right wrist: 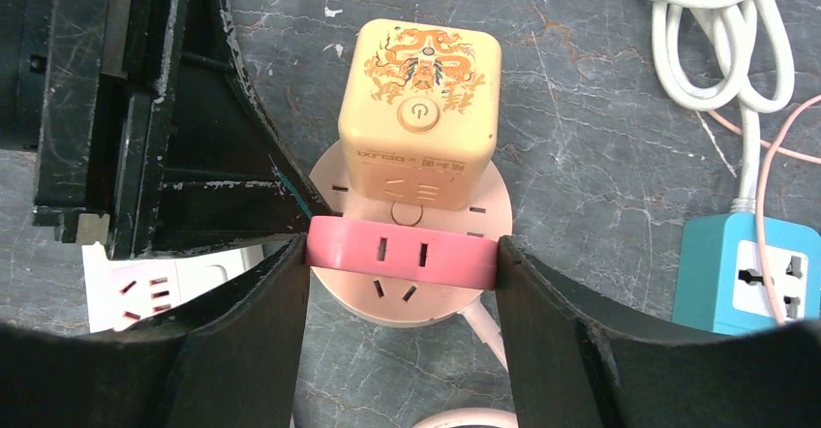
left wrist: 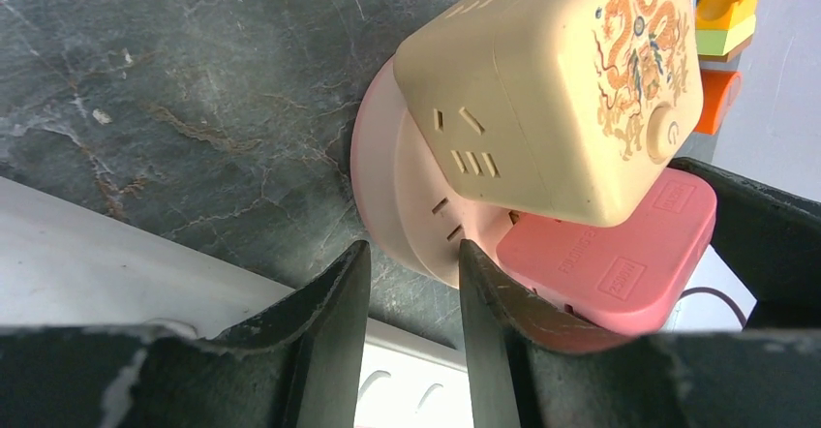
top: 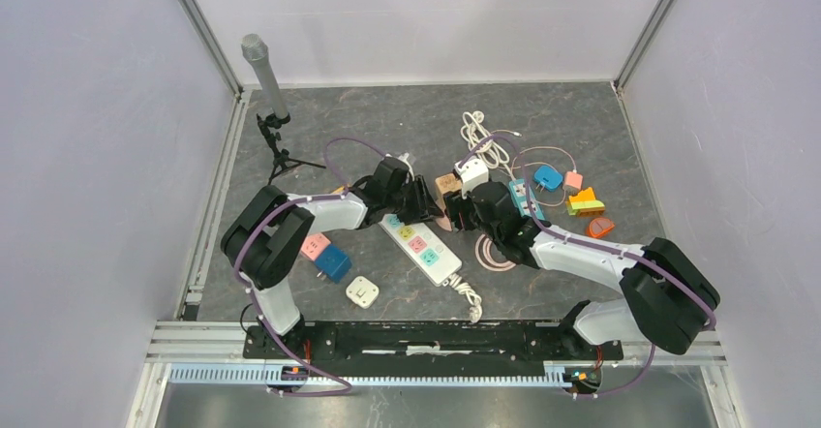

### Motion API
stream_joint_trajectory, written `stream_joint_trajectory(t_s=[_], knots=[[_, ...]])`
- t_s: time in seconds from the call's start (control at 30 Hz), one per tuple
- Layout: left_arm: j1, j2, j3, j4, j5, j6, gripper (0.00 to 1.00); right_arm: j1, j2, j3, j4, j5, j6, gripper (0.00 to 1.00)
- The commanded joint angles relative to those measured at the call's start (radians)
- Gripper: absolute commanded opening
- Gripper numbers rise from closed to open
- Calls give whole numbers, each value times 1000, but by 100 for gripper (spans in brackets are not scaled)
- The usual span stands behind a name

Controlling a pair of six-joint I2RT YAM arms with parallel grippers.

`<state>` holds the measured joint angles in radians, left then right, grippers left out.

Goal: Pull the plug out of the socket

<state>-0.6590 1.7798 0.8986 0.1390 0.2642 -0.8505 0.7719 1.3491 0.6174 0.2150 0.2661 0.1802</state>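
A round pale-pink socket (right wrist: 407, 304) lies flat on the grey table. A cream cube adapter with a dragon print (right wrist: 421, 89) stands plugged into its far half. Across its near half sits a pink plug (right wrist: 402, 251). My right gripper (right wrist: 400, 254) is shut on the pink plug, one finger on each end. My left gripper (left wrist: 411, 254) is at the socket's (left wrist: 387, 176) left rim. Its right fingertip (left wrist: 481, 278) touches that rim. Its jaws stand a narrow gap apart and only the table, the white strip and the socket's rim show between them. In the top view both grippers (top: 426, 200) (top: 457, 210) meet at the cube (top: 447, 184).
A white power strip (top: 421, 247) lies just left of the socket, under my left gripper. A teal socket block (right wrist: 745, 278) and a coiled white cable (right wrist: 716, 31) lie to the right. Other adapters (top: 586, 200) (top: 362, 292) (top: 324, 254) are scattered about. A microphone on a tripod (top: 266, 79) stands at the back left.
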Motion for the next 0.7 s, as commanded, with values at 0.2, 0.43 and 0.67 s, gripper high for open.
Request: stream_joint_trajectory(t_s=[0.2,0.43,0.67], knots=[[-7,77,93,-289,-91,135,42,-6,-31,113,78,-39,91,0],[-7,77,94,-326,-100,169,42,-48,-61,154,53,-11,92,0],[-7,9,133,-304,-54,177,43,-79,-145,144,-39,182,83,0]])
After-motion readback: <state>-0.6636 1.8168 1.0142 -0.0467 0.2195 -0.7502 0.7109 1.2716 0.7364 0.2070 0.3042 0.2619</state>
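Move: The right gripper already holds the pink plug on the round pink socket, whose middle lies about 5 cm below that hand and 1 cm ahead. The tan plug stands some 4 cm ahead and 2 cm left of that hand, its middle 1 cm lower. From the left gripper, at the socket's near-left rim, the socket's middle is roughly 3 cm right, level fore and aft, 1 cm lower; the white strip's middle is 5 cm back, 3 cm left and 2 cm lower. Keep the pink plug pinched and, after a slight settle down and back, draw the right gripper quickly up about 8 cm and some 3 cm forward, away from the round socket, tilting the fingers a little upward with the left side rising. Meanwhile keep the left fingertips against the socket's left rim, easing them barely 1 cm forward and down. ##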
